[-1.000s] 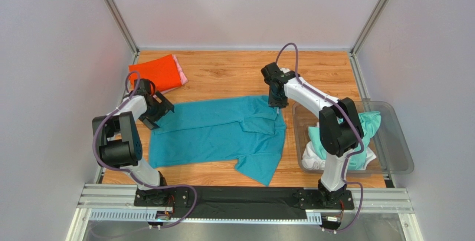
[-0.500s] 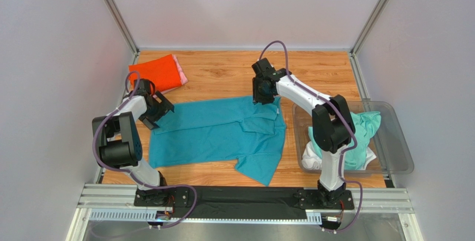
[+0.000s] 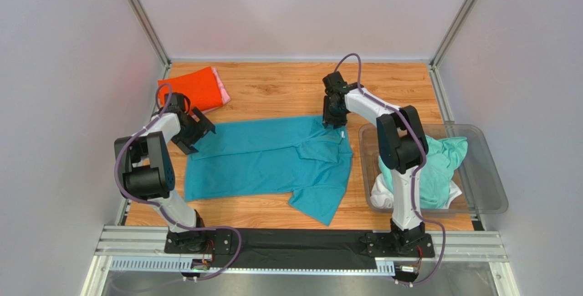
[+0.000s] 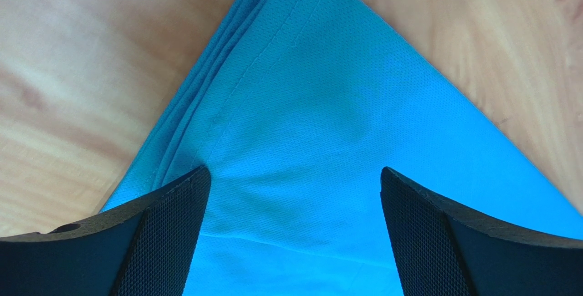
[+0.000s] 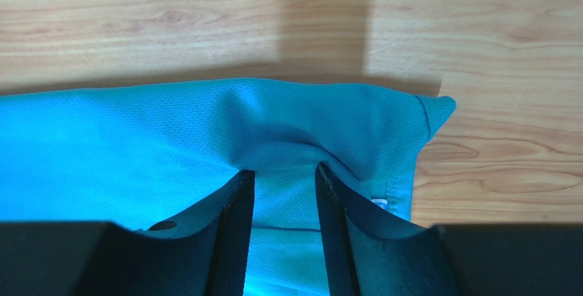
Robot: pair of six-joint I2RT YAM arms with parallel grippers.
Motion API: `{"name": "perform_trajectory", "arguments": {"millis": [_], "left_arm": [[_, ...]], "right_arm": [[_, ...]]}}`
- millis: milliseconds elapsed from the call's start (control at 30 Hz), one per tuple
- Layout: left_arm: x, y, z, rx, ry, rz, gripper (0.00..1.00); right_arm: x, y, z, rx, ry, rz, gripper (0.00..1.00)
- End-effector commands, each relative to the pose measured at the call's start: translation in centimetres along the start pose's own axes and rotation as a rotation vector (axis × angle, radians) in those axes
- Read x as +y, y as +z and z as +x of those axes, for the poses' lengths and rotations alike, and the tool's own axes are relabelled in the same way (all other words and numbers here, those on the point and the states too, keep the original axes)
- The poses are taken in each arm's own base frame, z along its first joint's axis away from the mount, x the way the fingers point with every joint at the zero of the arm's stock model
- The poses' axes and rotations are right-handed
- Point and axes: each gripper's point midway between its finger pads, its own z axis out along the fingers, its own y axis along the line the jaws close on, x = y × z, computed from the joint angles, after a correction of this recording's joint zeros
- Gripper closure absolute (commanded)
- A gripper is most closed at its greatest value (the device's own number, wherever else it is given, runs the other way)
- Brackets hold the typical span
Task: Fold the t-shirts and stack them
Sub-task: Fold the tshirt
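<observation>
A teal collared t-shirt (image 3: 274,163) lies partly folded lengthwise in the middle of the table. My left gripper (image 3: 197,129) is open over its far left corner; in the left wrist view (image 4: 294,176) both fingers straddle the teal cloth (image 4: 328,105) with a wide gap. My right gripper (image 3: 334,118) sits at the shirt's far right corner by the collar. In the right wrist view (image 5: 284,173) its jaws are narrowed on a raised fold of teal cloth (image 5: 171,132). An orange-red folded shirt (image 3: 190,88) lies on a pink one (image 3: 221,91) at the far left.
A clear plastic bin (image 3: 489,173) stands at the right and holds a mint-green shirt (image 3: 438,166) and a white one (image 3: 382,193). Metal frame posts and grey walls border the wooden table (image 3: 274,84).
My right gripper swung left along the shirt's far edge, then back right to the corner by the collar. My left gripper shifted slightly toward the far side.
</observation>
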Motion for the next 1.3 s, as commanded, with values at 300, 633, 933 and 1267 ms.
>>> {"name": "perform_trajectory", "arguments": {"millis": [300, 633, 933, 1267], "left_arm": [[-3.4, -2.7, -4.5, -0.066, 0.103, -0.004, 0.0], [0.0, -15.3, 0.2, -0.292, 0.014, 0.081, 0.0], [8.0, -14.6, 9.4, -0.254, -0.156, -0.004, 0.0], [11.3, -9.6, 12.5, -0.182, -0.319, -0.127, 0.02]], "right_arm": [[1.8, -4.9, -5.4, -0.172, -0.024, -0.128, 0.59], [3.3, -20.0, -0.8, -0.418, -0.109, -0.289, 0.5], [-0.1, -28.0, 9.1, -0.634, 0.014, -0.613, 0.0], [-1.0, -26.5, 15.0, -0.555, 0.026, -0.735, 0.0]]}}
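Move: The shirt's near-left corner lies about 20 cm back and 4 cm left of the left hand; the orange folded stack is some 16 cm ahead and 3 cm left. From the right hand, the near sleeve's middle is roughly 27 cm back and 5 cm left, the folded inner flap 9 cm back and 5 cm left, and the bin 14 cm back and 28 cm right. Both hands are down at cloth height. Forward first: the left hand, spread open, pushes the cloth some 4 cm outward and the right hand about 1 cm. Both then rise off the shirt and swing back, the left arching down again just short of the near-left corner with a slight counter-clockwise turn, the right staying high above the sleeve, opening fully and tilting its fingers forward and left. ##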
